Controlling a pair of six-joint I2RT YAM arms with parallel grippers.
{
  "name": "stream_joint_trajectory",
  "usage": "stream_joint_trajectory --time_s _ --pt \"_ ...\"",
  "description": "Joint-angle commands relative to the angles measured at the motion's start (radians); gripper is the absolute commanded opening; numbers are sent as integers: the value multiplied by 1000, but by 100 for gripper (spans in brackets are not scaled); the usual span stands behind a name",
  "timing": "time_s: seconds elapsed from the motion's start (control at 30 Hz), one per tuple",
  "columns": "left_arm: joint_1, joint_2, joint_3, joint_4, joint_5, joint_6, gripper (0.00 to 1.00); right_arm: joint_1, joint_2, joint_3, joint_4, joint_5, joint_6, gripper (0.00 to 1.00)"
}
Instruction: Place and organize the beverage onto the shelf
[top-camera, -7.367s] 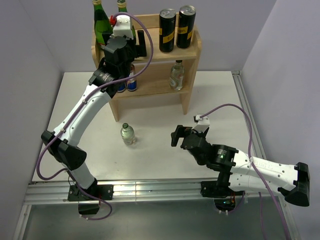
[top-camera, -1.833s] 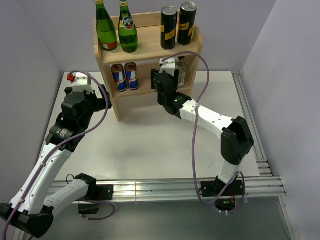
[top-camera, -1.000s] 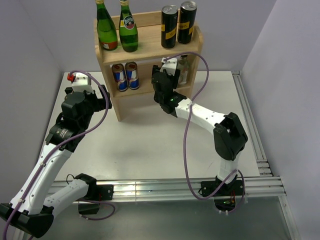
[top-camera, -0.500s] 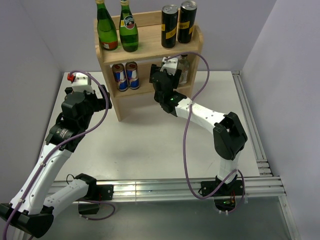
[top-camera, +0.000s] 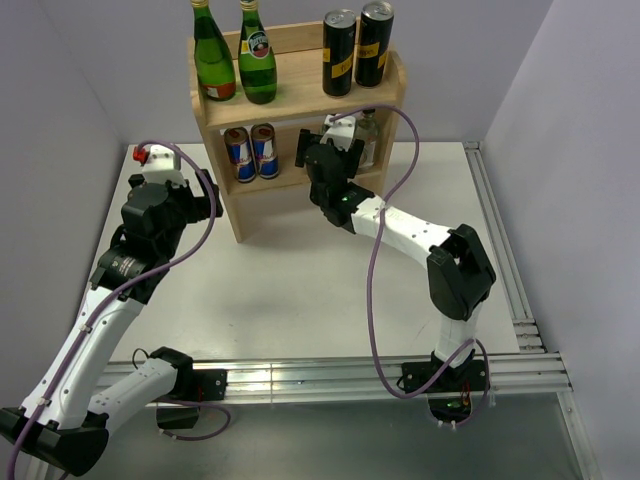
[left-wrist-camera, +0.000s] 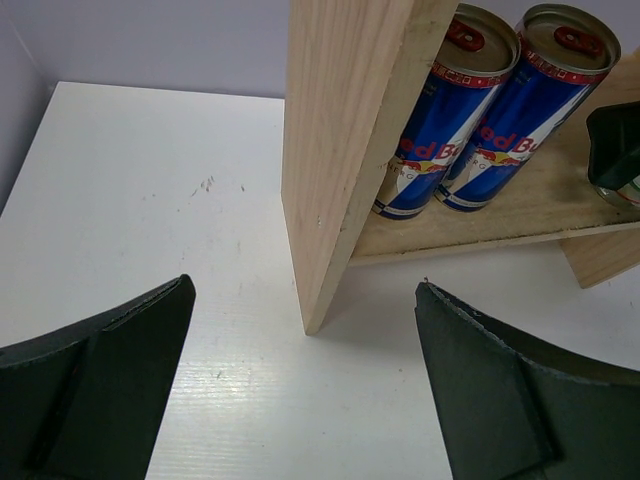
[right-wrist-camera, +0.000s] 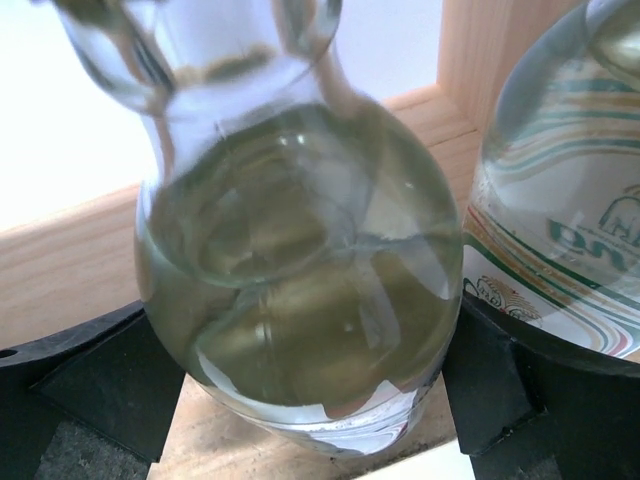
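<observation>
The light wooden shelf (top-camera: 392, 92) stands at the back of the table. Its top board carries two green bottles (top-camera: 256, 62) and two black cans (top-camera: 337, 58). Two blue cans (top-camera: 250, 152) stand on the lower board. My right gripper (top-camera: 325, 152) reaches into the lower tier. In the right wrist view a clear bottle (right-wrist-camera: 300, 260) stands on the lower board (right-wrist-camera: 70, 270) between my right gripper's (right-wrist-camera: 302, 330) open fingers (right-wrist-camera: 90, 380). A second clear labelled bottle (right-wrist-camera: 560, 230) stands just right of it. My left gripper (left-wrist-camera: 303, 287) is open and empty, high over the table beside the shelf's side panel (left-wrist-camera: 340, 140).
The white table (top-camera: 300, 290) runs between grey walls, with a metal rail (top-camera: 500, 250) along its right edge. In the left wrist view the two blue cans (left-wrist-camera: 480, 115) sit just behind the side panel. A purple cable (top-camera: 390, 180) loops over the right arm.
My right gripper's jaws have spread apart from the clear bottle on the lower board, and the bottle stays standing there. The left arm has moved down and sideways.
</observation>
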Motion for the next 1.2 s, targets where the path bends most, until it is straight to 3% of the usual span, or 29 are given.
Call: stream_joint_trajectory --time_s 0.0,0.7,0.93,1.0,1.17 --pt "8 -17 3 30 19 -18 99 -6 -49 -17 2 -75 9 100" --pt "22 -11 4 30 21 -18 99 99 -230 -210 -76 -2 81 100" --pt "22 -13 11 3 62 -32 99 238 -430 -316 -292 59 222 100" --pt "22 -19 26 -20 124 -49 99 278 -480 -318 -381 46 245 100" --pt "22 -60 67 -85 266 -93 99 448 -654 -269 -556 189 245 100"
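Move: The clear bottle just set on the middle shelf stands between the right hand's open fingers, its middle about 1 cm ahead and 1 cm up. The second clear bottle is roughly 7 cm to the right and 2 cm ahead at that height; the nearer Red Bull can is some 14 cm left and 1 cm back. From the left hand, the bottle between the right fingers lies about 18 cm ahead, 23 cm right and 7 cm below. Fingers staying wide open, the right hand dips slightly, then backs away about 20 cm from around the bottle. ##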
